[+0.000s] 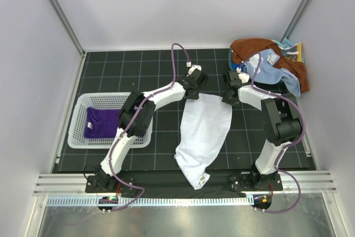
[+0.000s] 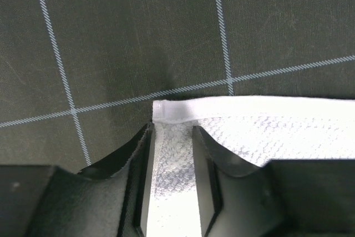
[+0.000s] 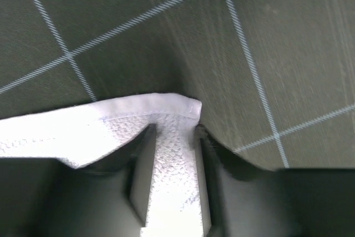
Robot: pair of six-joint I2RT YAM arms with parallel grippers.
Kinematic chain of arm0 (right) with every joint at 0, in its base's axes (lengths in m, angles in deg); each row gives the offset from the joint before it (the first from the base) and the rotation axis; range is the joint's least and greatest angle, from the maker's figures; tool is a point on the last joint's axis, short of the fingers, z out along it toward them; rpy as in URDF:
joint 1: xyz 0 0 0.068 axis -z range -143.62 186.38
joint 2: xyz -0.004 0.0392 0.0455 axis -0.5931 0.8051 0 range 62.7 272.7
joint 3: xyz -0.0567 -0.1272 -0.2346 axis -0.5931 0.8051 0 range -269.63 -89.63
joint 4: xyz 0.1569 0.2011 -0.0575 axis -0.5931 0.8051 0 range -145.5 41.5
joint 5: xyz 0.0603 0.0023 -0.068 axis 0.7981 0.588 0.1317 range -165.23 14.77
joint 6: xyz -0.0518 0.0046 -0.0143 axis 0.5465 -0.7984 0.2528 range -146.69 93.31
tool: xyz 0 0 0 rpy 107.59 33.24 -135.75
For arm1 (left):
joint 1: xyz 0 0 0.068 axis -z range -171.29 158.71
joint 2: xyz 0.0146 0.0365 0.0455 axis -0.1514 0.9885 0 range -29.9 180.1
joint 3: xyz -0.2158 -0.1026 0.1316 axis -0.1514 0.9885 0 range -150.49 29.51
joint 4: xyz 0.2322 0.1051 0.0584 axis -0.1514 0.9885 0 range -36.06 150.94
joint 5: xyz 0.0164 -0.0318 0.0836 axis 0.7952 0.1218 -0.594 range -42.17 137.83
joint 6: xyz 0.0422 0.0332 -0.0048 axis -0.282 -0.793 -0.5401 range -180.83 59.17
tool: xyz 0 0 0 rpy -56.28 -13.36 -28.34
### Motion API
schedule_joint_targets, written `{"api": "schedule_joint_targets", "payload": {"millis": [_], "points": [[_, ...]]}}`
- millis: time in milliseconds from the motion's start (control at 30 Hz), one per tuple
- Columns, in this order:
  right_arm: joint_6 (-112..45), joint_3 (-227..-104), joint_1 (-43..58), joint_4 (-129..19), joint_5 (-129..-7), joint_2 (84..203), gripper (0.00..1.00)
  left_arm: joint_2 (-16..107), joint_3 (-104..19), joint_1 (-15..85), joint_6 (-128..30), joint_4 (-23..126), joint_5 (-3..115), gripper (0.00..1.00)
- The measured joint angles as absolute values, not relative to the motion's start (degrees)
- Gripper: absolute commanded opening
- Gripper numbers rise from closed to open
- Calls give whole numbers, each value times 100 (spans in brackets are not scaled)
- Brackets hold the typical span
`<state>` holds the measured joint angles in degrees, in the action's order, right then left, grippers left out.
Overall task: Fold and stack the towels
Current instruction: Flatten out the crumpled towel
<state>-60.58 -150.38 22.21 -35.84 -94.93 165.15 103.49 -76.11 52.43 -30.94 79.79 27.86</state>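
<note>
A plain white towel (image 1: 202,131) lies stretched on the black gridded mat, its far edge between the open fingers of both grippers and its near end with a label by the front rail. My left gripper (image 1: 192,94) is closing on the towel's far left corner, seen in the left wrist view (image 2: 173,129) with white cloth (image 2: 266,126) between the fingers. My right gripper (image 1: 231,99) is closing on the far right corner, seen in the right wrist view (image 3: 173,129) with the hem (image 3: 83,123) across it. A dark purple towel (image 1: 101,122) lies folded in the basket.
The white slotted basket (image 1: 83,99) stands at the left of the mat. A heap with a rust-brown towel (image 1: 249,48) and a light blue towel (image 1: 275,71) sits in the far right corner. White walls close in the mat on three sides.
</note>
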Motion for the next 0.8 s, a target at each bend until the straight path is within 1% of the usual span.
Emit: {"api": "schedule_joint_targets", "payload": {"millis": [33, 67, 167, 200, 267, 333, 367, 433, 633, 800], "points": [[-6025, -15091, 2221, -3579, -9473, 16555, 32, 10353, -7611, 5243, -3081, 7963, 2773, 29], [-5994, -15139, 2221, -3584, -9458, 16592, 24, 10355, -7611, 5243, -3070, 7944, 2765, 26], [-5924, -15275, 2221, -3579, -9399, 16692, 15, 10364, -7611, 5245, -3057, 7891, 2752, 16], [-5903, -15314, 2221, -3579, -9375, 16716, 11, 10364, -7611, 5247, -3057, 7878, 2745, 13], [-5839, -15393, 2221, -3573, -9333, 16762, 6, 10364, -7609, 5247, -3055, 7861, 2695, 6], [-5798, -15473, 2221, -3547, -9281, 16786, 5, 10362, -7578, 5247, -3057, 7832, 2609, 1], [-5780, -15508, 2221, -3531, -9261, 16786, 3, 10351, -7545, 5247, -3057, 7795, 2553, 0], [-5723, -15655, 2221, -3442, -9224, 16786, 1, 10276, -7430, 5247, -3079, 7749, 2456, 0], [-5614, -16070, 2170, -3304, -9086, 16631, 1, 9944, -7154, 5241, -3135, 7813, 2205, 0], [-5542, -16116, 2065, -3029, -9030, 16006, 1, 9177, -6734, 5245, -3133, 7839, 2144, 0]]}}
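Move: The far left corner of the white towel sits right between the left gripper's part-open fingers, about 1 cm ahead, at table level. The far right corner lies likewise about 1 cm ahead of the right gripper, roughly 18 cm right of and 3 cm nearer than the left corner. The towel's crumpled near end is some 40 cm back from the left gripper, level sideways. The blue bin with towels is about 17 cm ahead and 19 cm right of the right gripper. Finish closing both grippers to pinch the white towel's two far corners, letting the right one slide forward as it shuts. Then lift: bring the left gripper up about 6 cm and 3 cm left, and the right up some 9 cm while going 3–4 cm forward and 3 cm left. Tip the fingers of both slightly upward, keeping hold. ##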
